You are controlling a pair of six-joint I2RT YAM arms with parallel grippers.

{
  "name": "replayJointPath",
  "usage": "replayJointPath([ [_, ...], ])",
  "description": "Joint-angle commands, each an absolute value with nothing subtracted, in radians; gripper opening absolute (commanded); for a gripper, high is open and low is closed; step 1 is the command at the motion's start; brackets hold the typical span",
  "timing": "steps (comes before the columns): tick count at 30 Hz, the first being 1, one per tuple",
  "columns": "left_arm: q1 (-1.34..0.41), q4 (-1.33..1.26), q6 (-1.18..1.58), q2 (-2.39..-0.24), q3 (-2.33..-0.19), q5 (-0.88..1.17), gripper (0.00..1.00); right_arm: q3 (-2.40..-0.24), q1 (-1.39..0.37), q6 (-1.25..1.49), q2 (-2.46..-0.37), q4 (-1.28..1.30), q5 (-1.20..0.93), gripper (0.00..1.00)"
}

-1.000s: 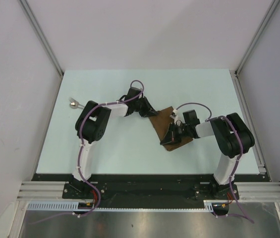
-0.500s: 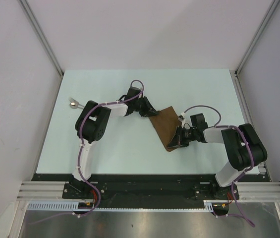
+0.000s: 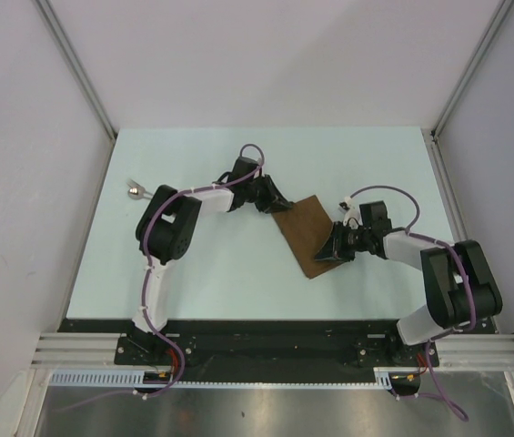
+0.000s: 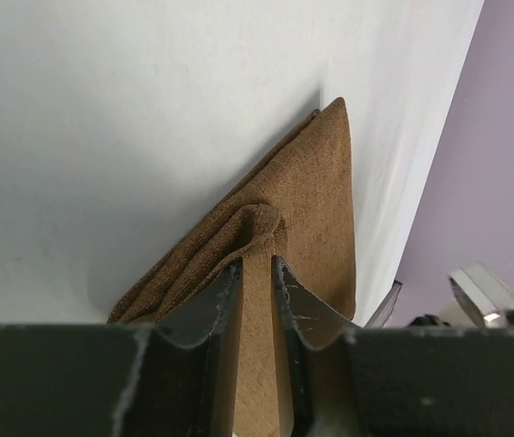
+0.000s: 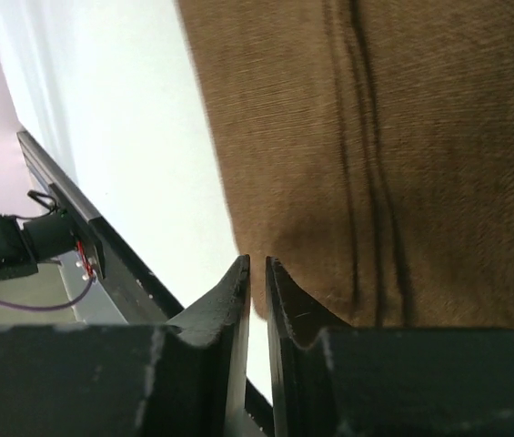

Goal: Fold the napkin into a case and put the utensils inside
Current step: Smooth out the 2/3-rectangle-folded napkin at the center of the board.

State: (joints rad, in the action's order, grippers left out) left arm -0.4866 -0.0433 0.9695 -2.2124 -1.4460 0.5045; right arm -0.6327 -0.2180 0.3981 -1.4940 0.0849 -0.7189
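Observation:
The dark-brown napkin [image 3: 304,232] lies folded into a slanted band at mid-table. My left gripper [image 3: 279,208] sits at its far left corner. In the left wrist view the napkin [image 4: 316,200] puckers just past that gripper [image 4: 255,264], whose jaws stand slightly apart with brown cloth showing in the gap. My right gripper [image 3: 327,253] is at the napkin's near right edge. In the right wrist view the gripper [image 5: 257,262] is narrowly open, with bare table in the gap and the napkin [image 5: 375,137] just beyond. A utensil [image 3: 136,190] with a shiny round head lies far left.
The pale table [image 3: 220,273] is fenced by white walls on the left, back and right. A black rail [image 3: 266,325] runs along the near edge by the arm bases; it also shows in the right wrist view as the rail [image 5: 102,246].
My right arm swung outward to the right, drawing its gripper off the napkin's top to its near right edge. The napkin's outline is about the same. Both grippers' jaws have parted a little.

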Motion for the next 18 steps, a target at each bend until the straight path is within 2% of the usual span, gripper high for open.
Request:
replayJointPath([
  [1, -0.491, -0.092, 0.994, -2.256, -1.491, 0.535, 0.22, -0.621, -0.215, 0.443, -1.584, -0.02, -0.697, 0.15],
  [4, -0.491, -0.115, 1.008, -2.293, -1.525, 0.543, 0.21, -0.607, -0.215, 0.448, -1.623, -0.052, -0.67, 0.15],
  [8, -0.491, -0.097, 1.003, -2.316, -1.574, 0.557, 0.22, -0.647, -0.215, 0.4, -1.622, 0.053, -0.65, 0.16],
  [11, -0.505, -0.057, 0.967, -2.243, -1.554, 0.54, 0.27, -0.718, -0.21, 0.361, -1.553, 0.189, -0.617, 0.25],
  [12, -0.508, -0.034, 0.925, -2.22, -1.554, 0.537, 0.3, -0.768, -0.203, 0.348, -1.504, 0.231, -0.603, 0.3],
  [15, -0.522, 0.064, 0.85, -2.146, -1.552, 0.535, 0.42, -0.839, -0.169, 0.33, -1.419, 0.345, -0.536, 0.61],
  [16, -0.525, 0.093, 0.833, -2.131, -1.551, 0.532, 0.47, -0.848, -0.163, 0.327, -1.396, 0.372, -0.49, 0.83],
  [17, -0.532, 0.119, 0.801, -2.094, -1.543, 0.531, 0.5, -0.854, -0.16, 0.318, -1.379, 0.374, -0.464, 0.97],
  [18, -0.535, 0.127, 0.789, -2.077, -1.536, 0.529, 0.53, -0.859, -0.158, 0.307, -1.358, 0.371, -0.437, 1.0],
])
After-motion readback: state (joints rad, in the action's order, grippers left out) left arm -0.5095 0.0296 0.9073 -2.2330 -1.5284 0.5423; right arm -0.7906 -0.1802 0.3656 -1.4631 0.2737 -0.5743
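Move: The folded napkin's middle lies about 6 cm ahead of the right hand, 1 cm to its left and 3 cm below, with its nearest corner some 5 cm back and 2 cm left of this hand. From the left hand, the napkin's middle is roughly 8 cm back, 6 cm right and 3 cm below; a raised fold in the short far-left edge sits about 1 cm ahead, 2 cm right and 2 cm lower. Down to the napkin's near end the nearly shut right hand dips about 3 cm, then climbs steeply and swings forward and somewhat right, over the cloth, its fingers opening wide to finish well above it. By the raised fold, the left hand dips about 1 cm while easing right, then rises roughly 2 cm and draws slightly back, its fingers parting to about half open. ##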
